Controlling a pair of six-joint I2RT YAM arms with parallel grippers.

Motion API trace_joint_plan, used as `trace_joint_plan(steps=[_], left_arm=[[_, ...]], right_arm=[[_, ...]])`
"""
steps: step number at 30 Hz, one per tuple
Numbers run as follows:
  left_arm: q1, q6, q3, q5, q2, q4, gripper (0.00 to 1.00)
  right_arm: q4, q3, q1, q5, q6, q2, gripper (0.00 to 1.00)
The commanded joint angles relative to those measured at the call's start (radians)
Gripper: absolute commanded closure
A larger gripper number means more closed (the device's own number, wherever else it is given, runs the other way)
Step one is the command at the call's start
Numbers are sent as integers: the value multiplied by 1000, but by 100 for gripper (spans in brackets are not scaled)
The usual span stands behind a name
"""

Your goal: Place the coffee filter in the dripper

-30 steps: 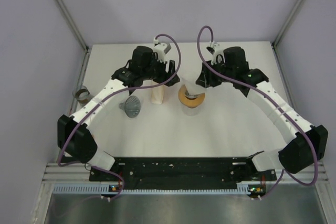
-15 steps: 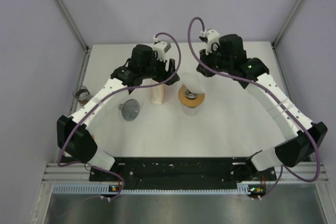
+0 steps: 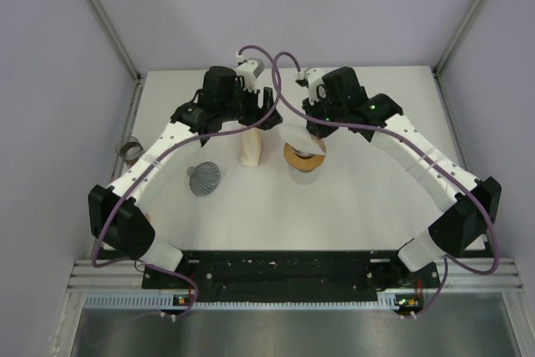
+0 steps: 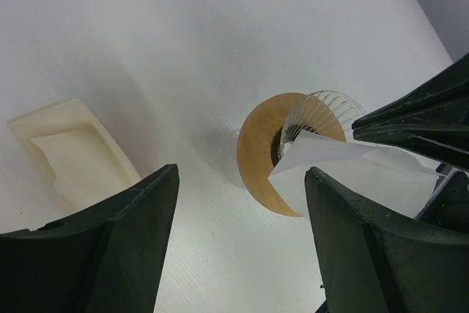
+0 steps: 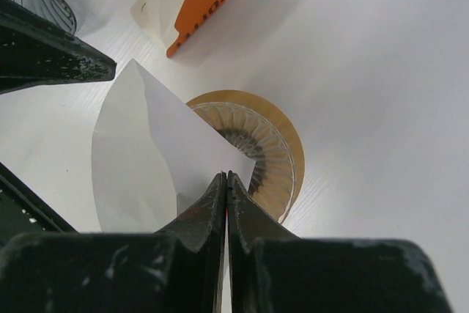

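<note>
The dripper, clear ribbed glass in a wooden ring, stands mid-table. The coffee filter, a folded white paper, hangs tilted over the dripper's left rim. My right gripper is shut beside the filter, holding nothing. In the right wrist view the fingertips are closed in front of the filter just above the dripper. My left gripper hovers open just left of the dripper, holding nothing. In its wrist view the left gripper frames the dripper and the filter.
A cream filter pack with an orange label stands just left of the dripper. A grey ribbed cone lies further left. A small metal ring sits at the table's left edge. Walls enclose the back and sides.
My right gripper has swung left and closed beside the filter, which now tilts over the dripper's left rim. The left gripper barely moved and stayed open.
</note>
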Motion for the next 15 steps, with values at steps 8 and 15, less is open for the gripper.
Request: trace_joint_plan(steps=[8, 15], left_arm=[[-9, -23, -2, 83, 7, 36, 30], [20, -9, 33, 66, 0, 2, 29]], right_arm=[[-48, 131, 7, 191, 25, 1, 100], [-79, 244, 19, 95, -65, -42, 100]])
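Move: The paper coffee filter leans in the dripper, its middle about 3 cm back, 3 cm left and 3 cm below the right hand; the dripper's middle is some 2 cm back, 3 cm left and 7 cm below that hand. The coffee bag stands level ahead, roughly 17 cm left and 16 cm lower. From the left hand, the filter is some 8 cm right, 3 cm back and 4 cm below. The right hand, fingers still shut, rises about 5 cm, easing forward and right, away from the filter and dripper. ##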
